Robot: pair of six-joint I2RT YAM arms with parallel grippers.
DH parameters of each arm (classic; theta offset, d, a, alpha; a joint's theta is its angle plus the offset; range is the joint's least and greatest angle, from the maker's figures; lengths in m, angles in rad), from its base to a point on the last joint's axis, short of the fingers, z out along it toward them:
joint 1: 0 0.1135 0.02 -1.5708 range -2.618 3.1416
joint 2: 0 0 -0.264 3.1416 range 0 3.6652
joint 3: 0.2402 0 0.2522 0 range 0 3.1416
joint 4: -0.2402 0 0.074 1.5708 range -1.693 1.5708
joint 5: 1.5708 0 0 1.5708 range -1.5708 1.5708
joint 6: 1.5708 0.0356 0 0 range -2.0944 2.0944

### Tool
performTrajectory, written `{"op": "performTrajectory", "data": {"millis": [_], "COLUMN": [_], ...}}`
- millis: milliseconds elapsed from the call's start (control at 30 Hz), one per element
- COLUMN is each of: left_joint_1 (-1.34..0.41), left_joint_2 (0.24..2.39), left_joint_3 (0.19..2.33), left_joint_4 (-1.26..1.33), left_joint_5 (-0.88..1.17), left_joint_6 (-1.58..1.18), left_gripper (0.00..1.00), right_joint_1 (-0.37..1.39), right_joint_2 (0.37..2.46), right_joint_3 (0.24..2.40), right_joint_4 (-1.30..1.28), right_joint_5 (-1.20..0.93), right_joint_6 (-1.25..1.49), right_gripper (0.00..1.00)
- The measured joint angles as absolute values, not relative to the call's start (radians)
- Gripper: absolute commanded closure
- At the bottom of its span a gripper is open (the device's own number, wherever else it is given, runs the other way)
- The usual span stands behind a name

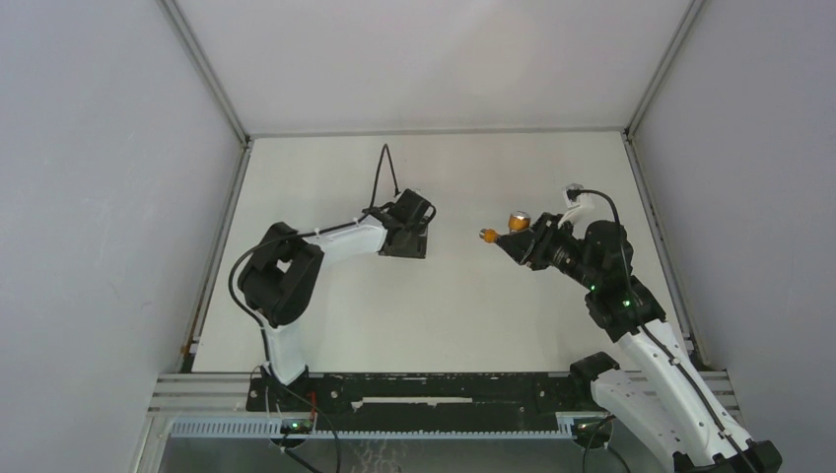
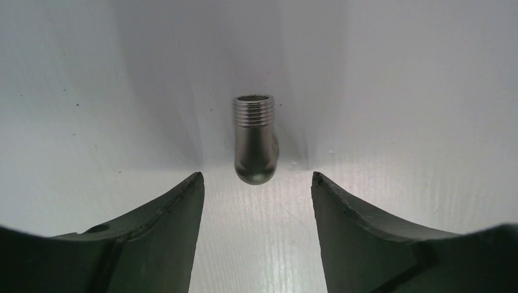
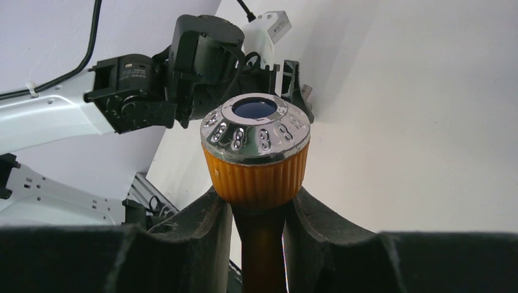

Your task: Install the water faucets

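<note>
The orange tap body (image 3: 256, 165), with its ribbed collar and silvery round end, sticks up from my right gripper (image 3: 259, 195), which is shut on its stem. In the top view this tap body (image 1: 511, 229) hangs above the table's middle right, held by the right gripper (image 1: 519, 242). The small grey metal fitting (image 2: 255, 139), threaded at its far end, rests on the white table just beyond the tips of my left gripper (image 2: 256, 178). That gripper is open and touches nothing. From above, the left gripper (image 1: 406, 242) points down and hides the fitting.
White enclosure walls (image 1: 118, 197) ring the table (image 1: 463, 305). My left arm (image 3: 153, 91) shows across from the tap in the right wrist view. A black rail (image 1: 424, 389) runs along the near edge by the arm bases.
</note>
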State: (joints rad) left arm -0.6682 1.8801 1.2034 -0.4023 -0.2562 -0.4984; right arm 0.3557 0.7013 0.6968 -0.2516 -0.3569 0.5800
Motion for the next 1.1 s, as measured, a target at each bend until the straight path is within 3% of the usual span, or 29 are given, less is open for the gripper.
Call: {"op": "performTrajectory", "data": {"millis": [633, 1100], "left_joint_1": [-0.635, -0.612], "left_joint_2": [1.969, 1.998], "left_joint_3": [1.383, 1.402], "left_joint_4": [-0.615, -0.621], "left_joint_5": [-0.176, -0.149], "left_joint_6": [-0.521, -0.515], "left_gripper": [0.55, 0.59], "right_joint_1": [0.356, 0.356], "right_joint_2": [0.696, 0.694], "right_joint_3": [0.697, 0.697], "right_joint_4": [-0.263, -0.266], "right_joint_5": [-0.357, -0.356], "right_joint_6": [0.580, 0.580], "right_gripper": [1.00, 1.00]}}
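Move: The metal elbow lies on the table just past the left fingertips, about 2 cm ahead, neither left nor right, and 1 cm lower, its threaded mouth pointing away from the hand. The orange faucet, held in the right gripper, is some 20 cm to the left hand's right, about 9 cm back and 24 cm higher. From the right hand the elbow is around 13 cm ahead, 22 cm left and 24 cm below. Lift the left gripper a good centimetre while shifting it about as far right, then come back left and down beside the metal elbow, ending just lower than before. Tip the fingers some 10 degrees steeper towards the table throughout, and narrow the wide-open fingers to under half open, one on each side of the elbow's near end, without gripping it. ##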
